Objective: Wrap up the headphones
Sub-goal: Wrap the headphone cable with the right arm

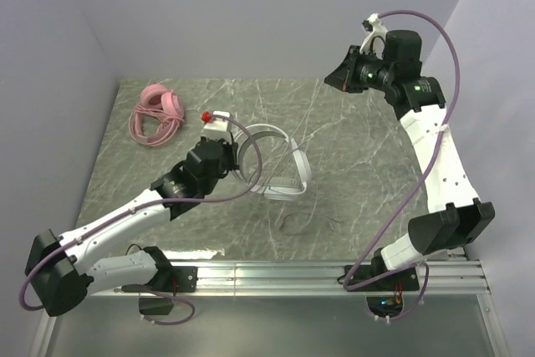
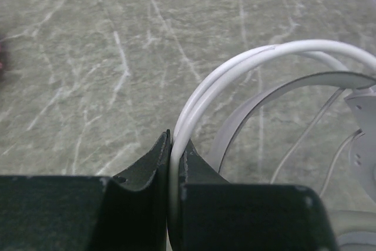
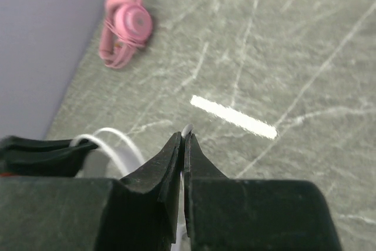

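The white headphones lie at the middle of the marble table, their thin dark cable loose on the surface in front of them. My left gripper is shut on the headset's white wire headband, which runs between the jaws. The pink headphones sit at the far left corner with their cable coiled around them, and show again in the right wrist view. My right gripper hangs high over the far right, shut. A small white bit peeks out at its tips; I cannot tell what it is.
Grey walls close the table's left side and its back. An aluminium rail with both arm bases runs along the near edge. A bright light streak lies on the marble. Purple arm cables loop beside the white headset.
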You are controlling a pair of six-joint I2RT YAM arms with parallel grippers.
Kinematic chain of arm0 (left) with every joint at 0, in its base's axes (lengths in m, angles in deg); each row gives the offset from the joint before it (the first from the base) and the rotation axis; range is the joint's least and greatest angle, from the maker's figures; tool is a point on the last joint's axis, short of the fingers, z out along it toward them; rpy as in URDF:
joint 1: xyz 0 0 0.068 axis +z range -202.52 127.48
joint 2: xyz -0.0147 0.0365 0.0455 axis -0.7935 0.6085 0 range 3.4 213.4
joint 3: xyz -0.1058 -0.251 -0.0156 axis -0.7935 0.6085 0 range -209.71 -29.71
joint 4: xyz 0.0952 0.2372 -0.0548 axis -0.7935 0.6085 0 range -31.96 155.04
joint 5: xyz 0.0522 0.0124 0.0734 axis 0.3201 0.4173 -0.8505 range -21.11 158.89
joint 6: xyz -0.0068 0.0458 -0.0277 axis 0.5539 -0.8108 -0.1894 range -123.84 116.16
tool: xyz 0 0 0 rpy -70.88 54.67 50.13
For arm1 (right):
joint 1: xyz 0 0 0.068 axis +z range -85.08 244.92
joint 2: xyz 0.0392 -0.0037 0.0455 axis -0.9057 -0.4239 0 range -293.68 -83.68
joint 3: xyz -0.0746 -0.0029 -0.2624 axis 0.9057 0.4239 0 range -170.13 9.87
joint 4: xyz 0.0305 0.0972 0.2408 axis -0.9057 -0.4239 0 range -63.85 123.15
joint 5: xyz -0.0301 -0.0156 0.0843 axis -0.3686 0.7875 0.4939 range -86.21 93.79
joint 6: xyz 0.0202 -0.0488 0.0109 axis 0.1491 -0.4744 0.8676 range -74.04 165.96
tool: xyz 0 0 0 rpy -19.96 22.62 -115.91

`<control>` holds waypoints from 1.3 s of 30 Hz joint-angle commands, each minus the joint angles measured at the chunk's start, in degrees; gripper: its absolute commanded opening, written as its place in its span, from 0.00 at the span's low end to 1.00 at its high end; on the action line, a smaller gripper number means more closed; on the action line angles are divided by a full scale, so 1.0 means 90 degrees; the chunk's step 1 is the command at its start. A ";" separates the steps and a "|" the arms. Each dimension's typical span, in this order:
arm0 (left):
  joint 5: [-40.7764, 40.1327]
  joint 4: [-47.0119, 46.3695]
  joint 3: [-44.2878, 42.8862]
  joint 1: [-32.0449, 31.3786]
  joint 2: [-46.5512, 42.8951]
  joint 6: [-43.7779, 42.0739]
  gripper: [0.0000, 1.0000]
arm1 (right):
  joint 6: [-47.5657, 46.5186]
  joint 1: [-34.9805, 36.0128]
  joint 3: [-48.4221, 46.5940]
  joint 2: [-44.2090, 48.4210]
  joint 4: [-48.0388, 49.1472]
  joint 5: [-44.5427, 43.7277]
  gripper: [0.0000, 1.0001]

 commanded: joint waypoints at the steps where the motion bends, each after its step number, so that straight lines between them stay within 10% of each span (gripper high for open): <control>1: 0.1207 0.0744 -0.0917 0.0212 -0.0227 0.0740 0.00 | -0.0215 -0.0054 0.0332 0.0009 0.0527 -0.0372 0.00; 12: 0.3301 0.2533 -0.2471 0.2205 0.0339 0.2070 0.00 | -0.0215 -0.0054 0.2596 0.0467 0.2566 0.0468 0.00; 39: 0.3791 0.2701 -0.4503 0.2440 0.1151 0.3701 0.00 | 0.0527 0.1820 0.6944 0.0811 0.8464 -0.0722 0.03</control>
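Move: The right hand, pinching the white headphones' cable high up, has the pair of ear cups it is wrapping some 11 cm to its left, 12 cm back and 19 cm below. The headband's gripped end lies about 26 cm left and 9 cm back of that hand, 15 cm down; the cable's loose tail is on the table, about 4 cm left, 22 cm back and 38 cm below. From the left hand, which holds the headband, the cups are about 15 cm right, 4 cm back and slightly lower. Keeping the cable pinched in shut fingers, the right hand drops steeply some 14 cm, then swings left and back, still sinking a little, to come in close beside the right-hand side of the white headphones, turning slightly counter-clockwise. Meanwhile the left hand keeps its grip on the headband and lifts about 10 cm, edging forward, while rolling its left side down some 30 degrees and tipping its fingers down. ##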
